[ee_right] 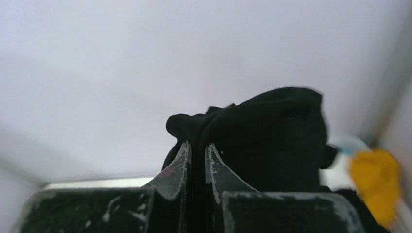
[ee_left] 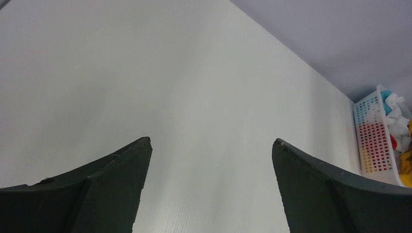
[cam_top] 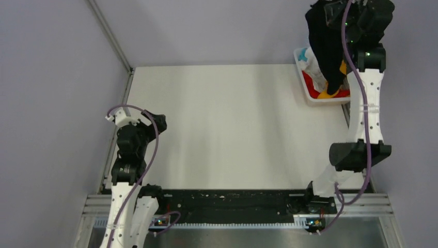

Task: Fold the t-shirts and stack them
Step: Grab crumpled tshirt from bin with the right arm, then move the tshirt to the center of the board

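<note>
My right gripper (cam_top: 330,13) is raised high over the far right corner, shut on the black t-shirt (cam_top: 323,46), which hangs down from it into the white basket (cam_top: 302,72). In the right wrist view the black t-shirt (ee_right: 272,131) bunches between and beyond my right gripper (ee_right: 198,145). Red (cam_top: 310,82), orange-yellow (cam_top: 328,94) and light blue and white t-shirts (cam_top: 310,57) lie crumpled in the basket. My left gripper (ee_left: 211,141) stands open over bare table (ee_left: 170,73) at the left, holding nothing; in the top view it (cam_top: 157,123) sits near the left edge.
The white slatted basket (ee_left: 374,131) stands at the table's far right corner against the wall. A metal rail runs along the table's left edge (cam_top: 124,93). Grey walls close in the back and sides.
</note>
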`<state>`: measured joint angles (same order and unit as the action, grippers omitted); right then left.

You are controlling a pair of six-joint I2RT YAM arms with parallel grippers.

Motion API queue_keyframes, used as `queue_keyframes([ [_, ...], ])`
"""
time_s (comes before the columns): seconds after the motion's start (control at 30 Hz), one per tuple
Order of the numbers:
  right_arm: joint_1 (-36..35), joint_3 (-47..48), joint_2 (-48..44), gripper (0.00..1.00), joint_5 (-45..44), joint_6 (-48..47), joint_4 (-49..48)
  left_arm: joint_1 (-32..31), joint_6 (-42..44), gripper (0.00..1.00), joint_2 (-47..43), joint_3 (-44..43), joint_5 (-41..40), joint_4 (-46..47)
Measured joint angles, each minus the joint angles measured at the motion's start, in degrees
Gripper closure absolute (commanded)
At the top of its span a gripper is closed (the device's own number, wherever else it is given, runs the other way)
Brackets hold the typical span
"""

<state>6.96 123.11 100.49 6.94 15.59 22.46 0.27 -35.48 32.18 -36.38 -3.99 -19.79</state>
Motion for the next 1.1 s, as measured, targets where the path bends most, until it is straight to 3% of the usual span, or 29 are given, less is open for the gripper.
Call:
queue_keyframes([
  [0.27, -24.4, 2.3, -13.1, 1.0, 18.7, 4.2, -10.7, 0.0, -0.4, 0.01, -1.6, -0.5, 1.7, -2.4],
  [0.5, -31.3, -0.6, -13.4, 1.0, 25.5, 9.2, -17.0, 0.0, -1.3, 0.01, -4.3, -1.9, 1.3, -7.0],
  [0.63, -31.7, -14.9, -17.2, 1.0, 22.7, 8.5, -18.9, 0.0, -2.2, 0.01, -5.9, -3.7, -0.6, -10.9],
  [0.77, -31.7, -43.0, -28.3, 0.73, 10.4, 5.4, -20.1, 0.0, -3.5, 0.01, -7.1, -4.0, -3.1, -14.5],
  [0.83, -31.4, -58.6, -35.3, 0.5, 2.1, 5.2, -19.5, 0.0, -3.9, 0.01, -7.2, -4.0, -3.4, -16.0],
  [0.9, -30.4, -71.0, -39.6, 0.35, -5.4, 5.9, -17.5, 0.0, -4.3, 0.01, -6.9, -3.5, -3.2, -16.8],
  [1.03, -28.0, -79.7, -38.0, 0.17, -17.1, 7.5, -9.6, 0.0, -5.4, 0.02, -3.2, -1.6, 0.9, -17.1],
  [1.07, -27.7, -79.8, -37.2, 0.05, -19.8, 7.5, -7.3, 0.0, -5.5, 0.03, -1.7, -0.8, 3.0, -16.9],
  [1.1, -27.5, -79.8, -37.0, 0.02, -21.5, 7.4, -6.1, 0.0, -5.6, 0.03, 0.1, 0.2, 5.8, -16.5],
])
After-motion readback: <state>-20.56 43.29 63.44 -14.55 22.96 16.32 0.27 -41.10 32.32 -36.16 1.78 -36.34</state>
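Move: My right fingers are already shut on the black t-shirt, hanging high over the bin. The clear table where the shirt will lie is about 27 cm back and 23 cm to the left, nearly 50 cm below. The bin's middle is some 5 cm ahead and 11 cm right, 42 cm down; the white shirt in the bin is 8 cm ahead, 7 cm right. From my left hand, that landing place is 31 cm right and 2 cm back. With my right hand I fling the black t-shirt away from the bin: fast left and back, rising some 17 cm while turning counter-clockwise and tipping up. Then I plunge about 50 cm towards the table, drifting right, turning back and tipping down, and open my fingers on the way to let the shirt go. My left hand, open and empty, eases back, then sinks about 6 cm, tipping down. ##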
